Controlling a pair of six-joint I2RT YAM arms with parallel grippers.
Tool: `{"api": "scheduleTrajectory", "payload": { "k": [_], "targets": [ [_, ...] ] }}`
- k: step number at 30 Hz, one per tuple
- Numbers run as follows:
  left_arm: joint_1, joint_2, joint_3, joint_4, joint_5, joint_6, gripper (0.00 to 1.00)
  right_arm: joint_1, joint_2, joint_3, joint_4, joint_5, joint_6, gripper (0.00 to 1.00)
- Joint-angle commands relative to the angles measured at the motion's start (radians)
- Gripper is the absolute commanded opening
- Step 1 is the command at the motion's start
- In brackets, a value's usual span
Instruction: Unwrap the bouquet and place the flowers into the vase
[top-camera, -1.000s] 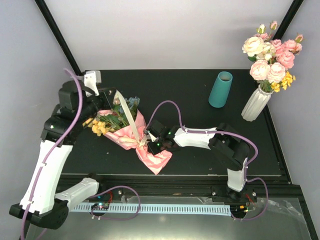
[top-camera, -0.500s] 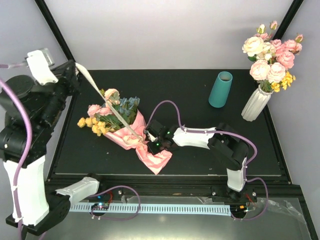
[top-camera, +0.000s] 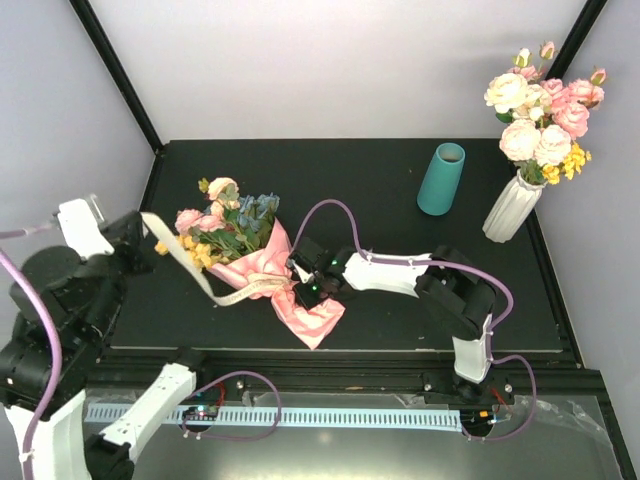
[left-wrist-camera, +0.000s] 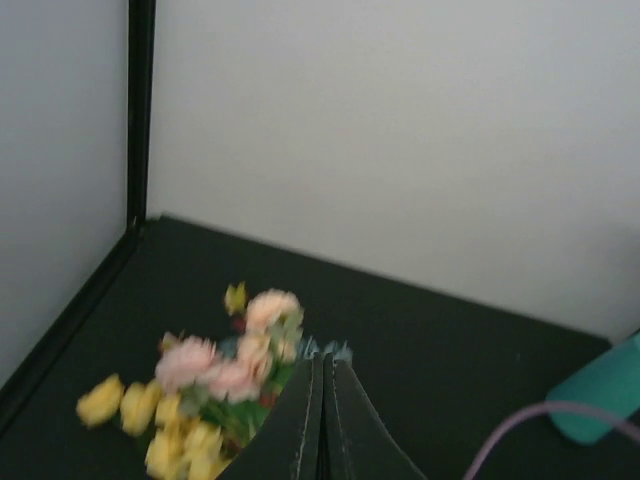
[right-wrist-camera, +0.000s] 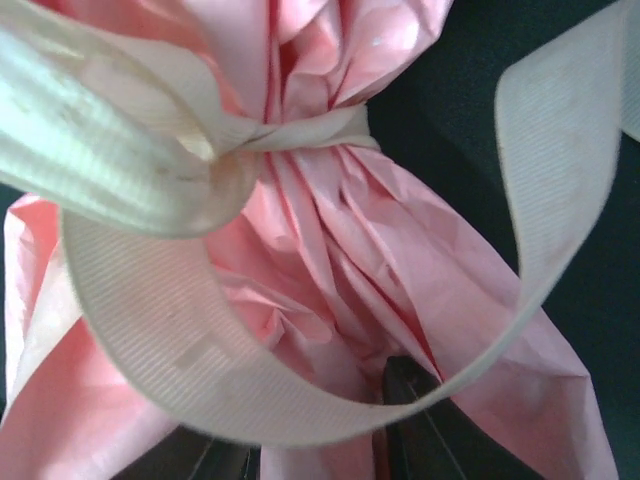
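The bouquet (top-camera: 268, 272) lies on the table, its pink paper (right-wrist-camera: 330, 250) pinched at the neck by a cream ribbon (right-wrist-camera: 300, 130). The flowers (top-camera: 225, 225) point up-left and appear blurred in the left wrist view (left-wrist-camera: 215, 380). My right gripper (top-camera: 305, 286) is shut on the paper just below the tie, paper bunched between its fingers (right-wrist-camera: 425, 420). My left gripper (top-camera: 142, 238) hangs off the table's left side, shut on the ribbon's free end (top-camera: 152, 220). In its own view the fingertips (left-wrist-camera: 325, 358) press together and hide the ribbon. The teal vase (top-camera: 441, 179) stands upright at the back right.
A white ribbed vase (top-camera: 512, 208) with larger pink and cream roses (top-camera: 540, 110) stands at the far right, next to the teal vase. Black frame posts rise at both back corners. A purple cable (top-camera: 335, 215) arcs over the right arm.
My left arm has swung up and toward the near left. The ribbon, pulled taut up-left before, now sags in a loose curve across the table. The right gripper and bouquet stay put.
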Motion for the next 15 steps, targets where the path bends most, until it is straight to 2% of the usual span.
{"api": "scheduleTrajectory", "payload": {
  "k": [1, 4, 6, 10, 12, 15],
  "targets": [
    [0.008, -0.096, -0.142, -0.109, 0.022, -0.094, 0.01, 0.006, -0.016, 0.031, -0.142, -0.012, -0.065, 0.39],
    [0.008, -0.141, -0.217, -0.129, 0.035, -0.111, 0.02, 0.005, -0.055, 0.069, -0.192, -0.039, -0.092, 0.47],
    [0.008, -0.157, -0.261, -0.137, 0.042, -0.119, 0.02, 0.006, -0.076, 0.100, -0.239, -0.047, -0.105, 0.50],
    [0.008, -0.190, -0.336, -0.114, 0.067, -0.143, 0.08, 0.004, -0.121, 0.171, -0.347, -0.045, -0.106, 0.54],
    [0.008, -0.202, -0.367, -0.097, 0.072, -0.151, 0.20, 0.003, -0.150, 0.201, -0.392, -0.050, -0.106, 0.59],
    [0.008, -0.203, -0.402, -0.083, 0.084, -0.150, 0.48, -0.005, -0.195, 0.222, -0.450, -0.046, -0.098, 0.69]
  ]
}}
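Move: The cream ribbon's loose end is already held in the left hand's shut fingers, high up; its knot round the pink wrap lies some 13 cm to that hand's right, about 6 cm ahead and 44 cm below. The flower heads are about 21 cm straight ahead of the left hand, 42 cm down. From the right hand, whose fingers are in the wrap, the knot is about 5 cm left and 2 cm ahead, and the wrap's tail end 3 cm right and 6 cm back. The ribbon's end is brought down by the left hand, which sinks about 13 cm almost straight down, slowing as it goes and tipping its fingers some 15 degrees downward, then starts opening them to about a third. The right hand opens wider, comes free of the pink wrap and rises about 8 cm above it, drifting slightly back. ##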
